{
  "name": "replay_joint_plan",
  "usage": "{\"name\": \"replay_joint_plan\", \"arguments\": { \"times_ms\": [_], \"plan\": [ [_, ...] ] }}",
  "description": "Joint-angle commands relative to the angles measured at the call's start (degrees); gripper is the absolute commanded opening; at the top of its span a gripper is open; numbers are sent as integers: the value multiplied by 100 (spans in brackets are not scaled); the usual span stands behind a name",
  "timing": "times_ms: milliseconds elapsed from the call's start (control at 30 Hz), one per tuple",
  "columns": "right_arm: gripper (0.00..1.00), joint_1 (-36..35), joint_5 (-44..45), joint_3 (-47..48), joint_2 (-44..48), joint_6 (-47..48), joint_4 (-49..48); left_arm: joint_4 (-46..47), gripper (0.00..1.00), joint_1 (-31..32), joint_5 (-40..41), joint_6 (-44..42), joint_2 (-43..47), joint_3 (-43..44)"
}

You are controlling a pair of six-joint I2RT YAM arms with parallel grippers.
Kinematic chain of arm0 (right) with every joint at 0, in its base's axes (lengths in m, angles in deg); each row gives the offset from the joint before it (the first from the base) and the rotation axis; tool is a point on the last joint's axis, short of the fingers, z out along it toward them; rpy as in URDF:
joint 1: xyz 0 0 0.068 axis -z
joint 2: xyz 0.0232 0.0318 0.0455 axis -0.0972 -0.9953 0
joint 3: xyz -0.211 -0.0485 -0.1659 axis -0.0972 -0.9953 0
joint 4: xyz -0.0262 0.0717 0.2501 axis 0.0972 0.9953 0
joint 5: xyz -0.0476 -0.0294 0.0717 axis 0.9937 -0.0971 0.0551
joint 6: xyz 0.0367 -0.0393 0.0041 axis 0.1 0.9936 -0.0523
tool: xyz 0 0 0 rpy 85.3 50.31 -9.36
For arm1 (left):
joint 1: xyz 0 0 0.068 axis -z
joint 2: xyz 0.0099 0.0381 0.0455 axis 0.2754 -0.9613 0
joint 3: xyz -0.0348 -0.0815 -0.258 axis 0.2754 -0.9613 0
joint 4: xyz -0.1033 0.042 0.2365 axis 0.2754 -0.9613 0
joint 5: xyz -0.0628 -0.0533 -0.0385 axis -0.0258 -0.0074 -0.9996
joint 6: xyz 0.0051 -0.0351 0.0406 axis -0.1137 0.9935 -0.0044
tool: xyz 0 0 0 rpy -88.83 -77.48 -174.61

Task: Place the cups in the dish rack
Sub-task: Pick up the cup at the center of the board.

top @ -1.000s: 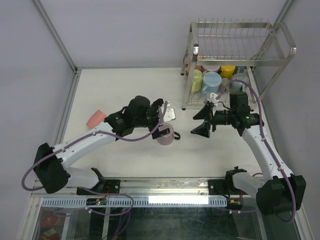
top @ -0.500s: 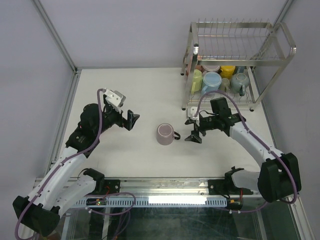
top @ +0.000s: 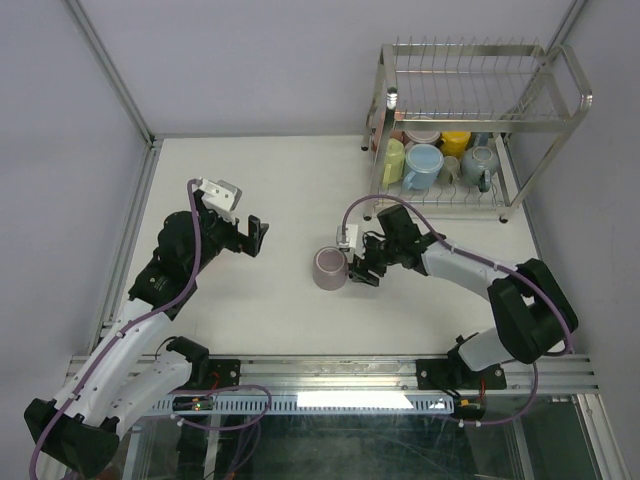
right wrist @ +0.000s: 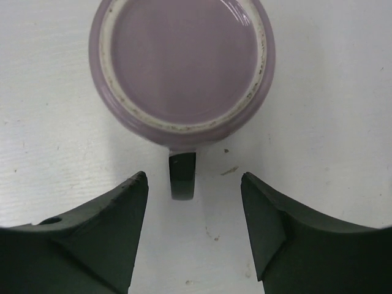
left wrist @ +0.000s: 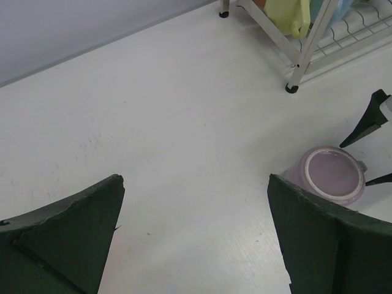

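A mauve mug [top: 328, 268] [right wrist: 182, 67] stands upside down on the white table, its dark handle [right wrist: 182, 176] pointing right. My right gripper [top: 361, 266] [right wrist: 193, 182] is open, low at the mug's right side. The handle lies between its fingertips with a gap on each side. My left gripper [top: 256, 237] [left wrist: 196, 184] hangs wide open and empty, well left of the mug [left wrist: 331, 174]. The chrome dish rack [top: 560, 100] stands at the back right. Its lower shelf holds yellow-green [top: 393, 160], light blue [top: 423, 165], yellow [top: 455, 142] and grey-blue [top: 480, 160] cups.
The rack's near-left leg [left wrist: 293, 87] stands on the table just behind the mug. Metal frame rails run along the table's left edge [top: 130, 230] and near edge. Both arms' bases sit at the front.
The left arm has pulled back to the left, leaving the mauve mug on the table. The right gripper has moved left to the mug's handle and its jaws have narrowed a little.
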Motion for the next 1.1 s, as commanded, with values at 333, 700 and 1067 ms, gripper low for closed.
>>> {"name": "replay_joint_plan", "arguments": {
  "times_ms": [333,700,1067],
  "plan": [
    [37,-368,349,266,-776,-243,-548,111,99,-25,25,62,7,-24],
    [23,-433,176,490,-919,-59,-307,111,99,-29,4,53,-18,-29],
    [0,-429,4,661,-946,27,39,118,99,-28,-1,44,-5,-31]
  ]
}}
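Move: The upside-down mauve cup sits beside the right gripper: its middle is about 7 cm to the left, level fore and aft, and roughly 3 cm lower, its dark-tipped handle pointing back at the open fingers. The rack's near left foot stands some 13 cm straight ahead, and the blue cup in the rack about 23 cm ahead and 13 cm right. From the left gripper, the mauve cup lies about 17 cm right, 3 cm back and 21 cm below. Sink the right gripper about 4 cm while easing it some 1.5 cm left, so the fingertips come down either side of the mauve cup's handle, close against the wall. Narrow the fingers on the way down, then hold the hand nearly still and finish closing until they pinch the handle. ##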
